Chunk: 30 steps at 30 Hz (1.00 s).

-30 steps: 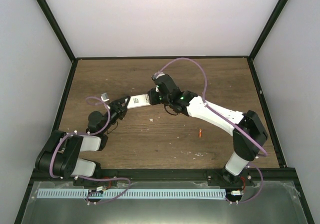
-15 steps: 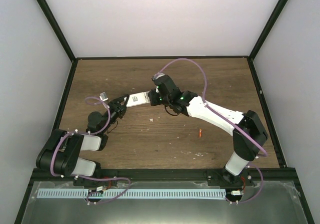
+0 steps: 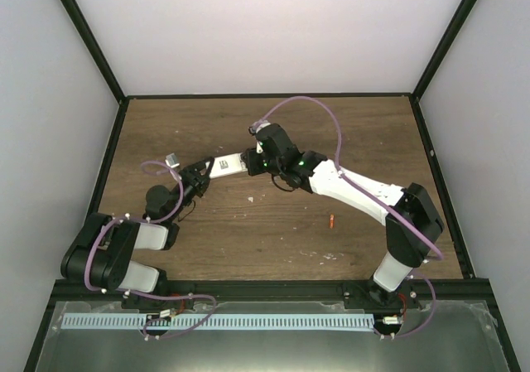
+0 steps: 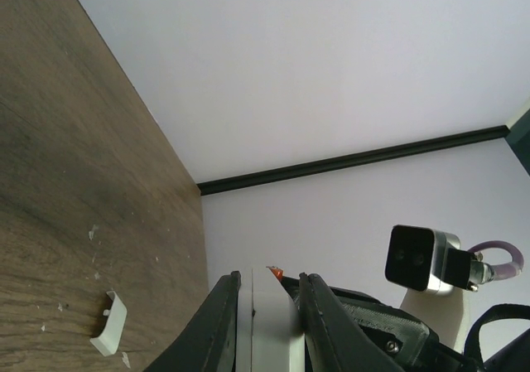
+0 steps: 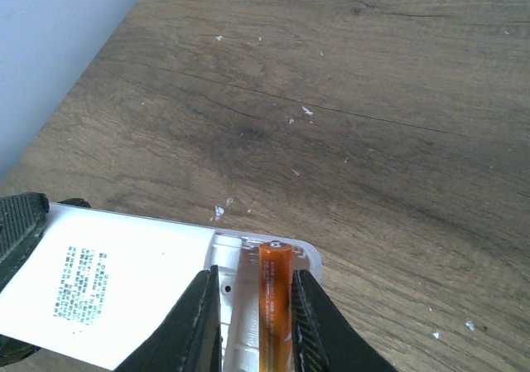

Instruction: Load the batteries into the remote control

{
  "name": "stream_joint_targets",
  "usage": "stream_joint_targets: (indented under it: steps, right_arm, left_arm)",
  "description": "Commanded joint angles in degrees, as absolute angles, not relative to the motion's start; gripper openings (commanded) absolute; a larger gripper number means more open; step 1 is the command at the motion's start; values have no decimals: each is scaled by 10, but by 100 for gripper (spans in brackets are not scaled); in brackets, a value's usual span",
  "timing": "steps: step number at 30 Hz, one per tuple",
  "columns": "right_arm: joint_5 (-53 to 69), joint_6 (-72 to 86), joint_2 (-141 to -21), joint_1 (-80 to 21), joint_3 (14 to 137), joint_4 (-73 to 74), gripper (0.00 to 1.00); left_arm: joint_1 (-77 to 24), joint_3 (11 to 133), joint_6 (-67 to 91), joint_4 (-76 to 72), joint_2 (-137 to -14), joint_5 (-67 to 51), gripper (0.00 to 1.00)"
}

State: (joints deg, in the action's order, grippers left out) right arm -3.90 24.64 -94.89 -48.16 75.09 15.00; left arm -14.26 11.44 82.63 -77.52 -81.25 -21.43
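My left gripper [image 3: 203, 176] is shut on one end of the white remote control [image 3: 225, 167], holding it above the table. The left wrist view shows the remote [image 4: 269, 322] edge-on between the left gripper [image 4: 269, 276] fingers. My right gripper [image 3: 251, 161] is at the remote's other end. In the right wrist view an orange battery [image 5: 275, 297] lies in the open compartment of the remote [image 5: 124, 293]. The right gripper [image 5: 257, 272] straddles it, slightly open: the battery is against the right finger, with a gap on the left. A second battery [image 3: 330, 220] lies on the table to the right.
A small white square piece [image 3: 172, 160] lies on the table right of the left gripper, also visible in the left wrist view [image 4: 108, 334]. White specks dot the wooden table [image 3: 273, 231]. Black-edged walls [image 3: 265, 95] enclose the table.
The right gripper's jaws have parted a little around the battery in the compartment. The left gripper and the remote have stayed in place.
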Motion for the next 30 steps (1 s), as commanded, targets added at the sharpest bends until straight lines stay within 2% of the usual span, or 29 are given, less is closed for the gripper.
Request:
stream_joint_targets:
  steps: [1,9,16,20,24,30]
  right_arm:
    - [-27,238,-948,-487,776,131,18]
    - [-64,248,-938,-487,778,151,18]
    - [-51,257,-906,-485,808,154,34]
    - [3,287,-902,-468,828,165,45]
    - [99,348,-902,-424,817,168,48]
    - [180,431,-901,-380,791,169,53]
  left_arm:
    - [-143,114,828,-813,-816,-209,0]
    - [-143,114,830,-816,-815,-210,0]
    - [-143,115,831,-843,-818,-227,0]
    - [-143,114,843,-866,-826,-234,0]
    - [-142,108,843,-866,-822,-232,0]
    - [-143,103,844,-851,-803,-229,0]
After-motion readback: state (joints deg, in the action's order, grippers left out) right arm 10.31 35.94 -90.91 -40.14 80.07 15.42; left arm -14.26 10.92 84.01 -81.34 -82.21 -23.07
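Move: The battery already set in the remote's open compartment sits right at the right hand, between its slightly parted fingers and about 1 cm below the hand point. From that hand, the white cover lies some 14 cm right, 7 cm farther out and 20 cm down; the loose battery is about 24 cm right, 7 cm back and equally low. From the left hand, which grips the remote's other end, the battery in the compartment is about 11 cm right, 2 cm ahead and 1 cm above. The battery in the compartment is left behind: after lingering around it, the right hand lifts nearly straight up and away by 7 to 8 cm, spreading its fingers from a narrow gap to about half open. Near the top it eases roughly 2 cm forward and to the right, rolling some 20 degrees so its left side rises. The left hand keeps its grip on the remote, almost still. ##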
